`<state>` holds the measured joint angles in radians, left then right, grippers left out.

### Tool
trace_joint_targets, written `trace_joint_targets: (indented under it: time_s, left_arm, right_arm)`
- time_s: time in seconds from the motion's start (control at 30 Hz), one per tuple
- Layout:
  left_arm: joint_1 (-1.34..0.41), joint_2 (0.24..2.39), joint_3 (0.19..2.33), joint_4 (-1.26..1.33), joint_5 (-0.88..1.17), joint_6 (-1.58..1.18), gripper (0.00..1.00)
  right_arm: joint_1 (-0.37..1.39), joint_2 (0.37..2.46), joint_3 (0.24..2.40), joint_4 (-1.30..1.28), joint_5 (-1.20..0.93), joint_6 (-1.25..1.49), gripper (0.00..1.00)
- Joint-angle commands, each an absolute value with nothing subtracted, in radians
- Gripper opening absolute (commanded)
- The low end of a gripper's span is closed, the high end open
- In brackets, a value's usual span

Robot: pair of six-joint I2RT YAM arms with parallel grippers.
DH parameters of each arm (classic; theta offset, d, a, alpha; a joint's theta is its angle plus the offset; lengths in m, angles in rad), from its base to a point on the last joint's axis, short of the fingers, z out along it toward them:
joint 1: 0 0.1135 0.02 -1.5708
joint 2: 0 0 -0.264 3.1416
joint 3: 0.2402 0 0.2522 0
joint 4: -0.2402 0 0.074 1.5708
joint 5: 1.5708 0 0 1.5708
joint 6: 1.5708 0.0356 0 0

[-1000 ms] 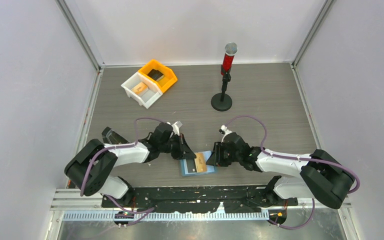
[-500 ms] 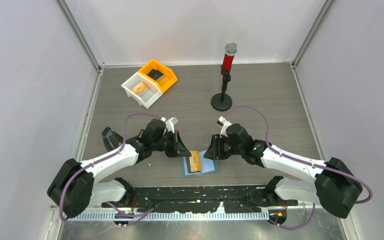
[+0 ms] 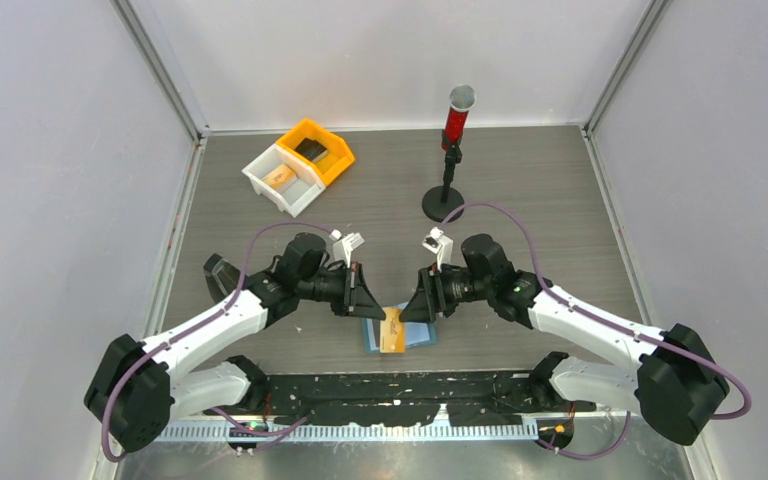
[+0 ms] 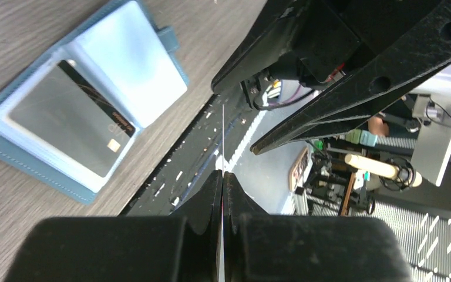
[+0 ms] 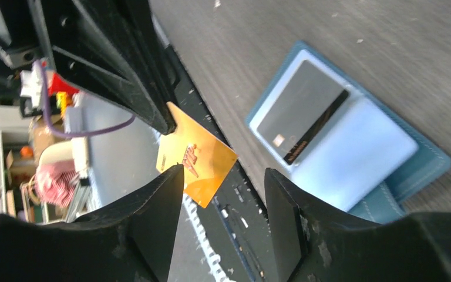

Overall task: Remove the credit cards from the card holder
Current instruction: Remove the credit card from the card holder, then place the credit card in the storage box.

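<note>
The light-blue card holder [image 3: 422, 336] lies open on the table near the front edge, and a dark grey credit card [image 4: 73, 120] sits in its left pocket. My left gripper [image 4: 222, 176] is shut on an orange credit card [image 5: 195, 158], held just above the holder. In the left wrist view this card shows only as a thin edge-on line [image 4: 223, 141]. My right gripper [image 5: 223, 176] faces it from the right with its jaws open. The card's free corner hangs in front of them, clear of both pads. The holder [image 5: 358, 158] and the dark card [image 5: 299, 117] lie below.
An orange bin [image 3: 332, 158] and a white bin [image 3: 265, 178] stand together at the back left, each with a small item inside. A red microphone on a black stand [image 3: 449, 150] rises at the back centre. The black base rail runs along the table's front edge.
The right gripper's jaws have widened and come off the orange card. Both grippers have risen and moved back from the front edge, and the card has lifted off the holder in the left gripper.
</note>
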<state>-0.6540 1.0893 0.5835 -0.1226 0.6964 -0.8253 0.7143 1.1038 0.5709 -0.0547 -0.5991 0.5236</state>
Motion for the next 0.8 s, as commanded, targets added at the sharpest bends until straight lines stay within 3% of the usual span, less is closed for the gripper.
trace_joint_targets:
  time_s: [0.0,0.37,0.53,0.63,0.7,0.77]
  left_arm:
    - [-0.649,1.090,0.637,-0.110,0.822,-0.787,0.00]
    - [-0.650,1.104,0.632,-0.006,0.899,-0.859,0.00]
    - [-0.649,1.117,0.672,-0.058,0.893,-0.825,0.00]
    - [-0.645,1.097,0.738,-0.203,0.820,-0.746,0.17]
    - [-0.629,1.076,0.752,-0.229,0.788,-0.743,0.36]
    - [-0.601,1.051,0.746,-0.206,0.766,-0.777,0.46]
  right_arm:
    - [0.691,1.085,0.613,0.030,-0.812,0.465,0.60]
    - [0.675,1.076,0.622,0.090,-0.904,0.473,0.35]
    - [0.671,1.058,0.620,0.102,-0.917,0.471,0.08]
    - [0.652,1.040,0.620,0.110,-0.910,0.506,0.05]
    - [0.643,1.025,0.615,0.153,-0.906,0.566,0.05]
    - [0.638,1.007,0.613,0.192,-0.887,0.629,0.05]
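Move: The orange card is already pinched by the left fingers, its middle about 2 cm back, 2 cm to the right and 1 cm below that hand. From the open right hand the card lies some 2 cm back, 3 cm to the left and 1 cm down. The card holder lies about 11 cm below the right hand, level with it and 1 cm left; the grey card still in it sits 3 cm farther left. Back some 2 cm and steadily up, about 5 cm in all, the right hand edges towards the card, turning roughly 10 degrees counter-clockwise as its fingertips tilt up, and pinches the card's right side. The left hand rises about 4 cm alongside, easing 2 cm back; once the right fingers have shut, it opens, lets go of the card and shifts forward again. ##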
